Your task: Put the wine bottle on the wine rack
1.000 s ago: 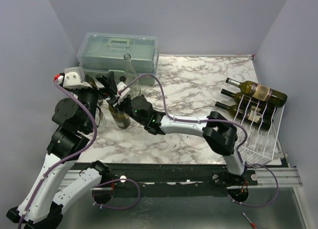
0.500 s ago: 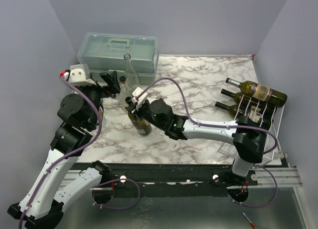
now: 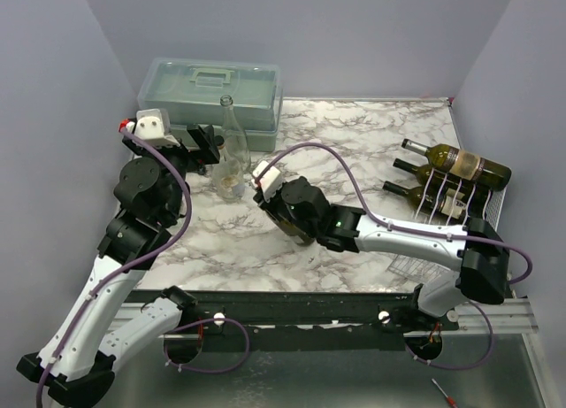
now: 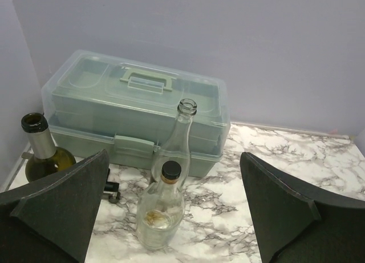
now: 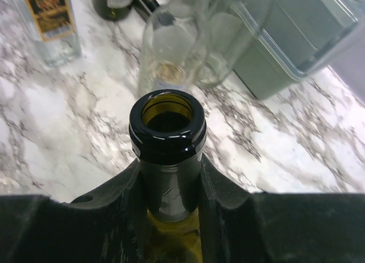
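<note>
My right gripper (image 5: 169,177) is shut on the neck of a dark green wine bottle (image 5: 167,126) with an open mouth. In the top view this gripper (image 3: 272,194) is over the left-middle of the marble table, and the bottle (image 3: 290,226) hangs tilted and mostly hidden beneath the wrist. The white wire wine rack (image 3: 460,249) stands at the right edge, well away from the gripper, and three dark bottles (image 3: 455,162) lie on it. My left gripper (image 3: 205,145) is open and holds nothing. Its fingers (image 4: 63,206) frame a small clear bottle from a distance.
A translucent grey-green toolbox (image 3: 212,89) sits at the back left. In front of it stand a tall clear bottle (image 3: 232,129) and a small clear black-capped bottle (image 3: 228,183). A foil-necked green bottle (image 4: 43,152) stands at the left, and a labelled clear bottle (image 5: 51,23) is nearby.
My right arm has carried the green bottle rightward, away from the left arm and toward the table's middle. The left arm has barely moved, still open.
</note>
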Motion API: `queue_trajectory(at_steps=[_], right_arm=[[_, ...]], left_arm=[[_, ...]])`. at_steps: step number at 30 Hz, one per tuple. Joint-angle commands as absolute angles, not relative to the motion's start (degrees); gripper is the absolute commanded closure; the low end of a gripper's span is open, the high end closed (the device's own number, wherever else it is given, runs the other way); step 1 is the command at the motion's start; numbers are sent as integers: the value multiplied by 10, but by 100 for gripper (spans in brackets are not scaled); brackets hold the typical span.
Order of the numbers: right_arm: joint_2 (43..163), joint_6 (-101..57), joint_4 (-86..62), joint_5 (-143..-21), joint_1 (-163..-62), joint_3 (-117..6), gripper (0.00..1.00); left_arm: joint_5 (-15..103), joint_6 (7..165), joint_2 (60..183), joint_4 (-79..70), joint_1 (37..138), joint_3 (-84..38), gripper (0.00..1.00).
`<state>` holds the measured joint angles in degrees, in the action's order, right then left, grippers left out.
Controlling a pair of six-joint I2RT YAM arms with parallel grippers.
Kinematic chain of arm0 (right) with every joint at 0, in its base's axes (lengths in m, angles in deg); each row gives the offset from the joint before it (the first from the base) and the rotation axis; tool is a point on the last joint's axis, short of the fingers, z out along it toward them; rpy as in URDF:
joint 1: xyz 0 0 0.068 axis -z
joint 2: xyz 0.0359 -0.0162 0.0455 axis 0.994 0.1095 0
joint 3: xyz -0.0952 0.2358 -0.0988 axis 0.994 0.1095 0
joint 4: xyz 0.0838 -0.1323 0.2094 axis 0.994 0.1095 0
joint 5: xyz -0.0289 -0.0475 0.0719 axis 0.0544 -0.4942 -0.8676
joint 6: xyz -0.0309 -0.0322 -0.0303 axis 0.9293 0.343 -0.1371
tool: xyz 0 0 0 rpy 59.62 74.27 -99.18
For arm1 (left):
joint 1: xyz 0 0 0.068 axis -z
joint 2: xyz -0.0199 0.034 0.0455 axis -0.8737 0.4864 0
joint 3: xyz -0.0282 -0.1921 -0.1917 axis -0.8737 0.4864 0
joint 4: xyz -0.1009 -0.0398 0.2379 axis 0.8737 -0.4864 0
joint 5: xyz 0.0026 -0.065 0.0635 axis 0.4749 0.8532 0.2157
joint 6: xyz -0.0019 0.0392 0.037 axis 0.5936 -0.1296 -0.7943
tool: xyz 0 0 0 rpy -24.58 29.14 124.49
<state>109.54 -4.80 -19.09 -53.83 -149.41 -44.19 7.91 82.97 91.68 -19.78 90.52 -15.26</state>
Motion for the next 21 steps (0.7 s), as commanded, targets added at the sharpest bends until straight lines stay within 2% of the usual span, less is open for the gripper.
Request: queue_trajectory(at_steps=[1,12,21], right_arm=[[1052,-13,-84,-468,-1498,-478,100],[1085,7,165,-366,-1497,-562,99],[1139,97,247,-257,-1493,-536,99]], left_arm=[[83,827,909,-199,902,-150,1],[84,833,903,-196,902,-150,1],[94,840,900,-196,902,-149,1]])
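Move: The right hand holds the dark wine bottle by its neck; the rack it is bound for lies about 45 cm to its right, roughly 1 cm farther out and 15 cm lower. The nearest racked bottle is about 42 cm right and 6 cm ahead. The corked clear bottle stands about 15 cm ahead and 12 cm left, its middle 13 cm below. From the left hand the rack is some 57 cm right, 2 cm back and 34 cm down. Right hand carries the pinched bottle about 11 cm right towards the rack, dipping late, fingers tilting downward nearly 40 degrees. ##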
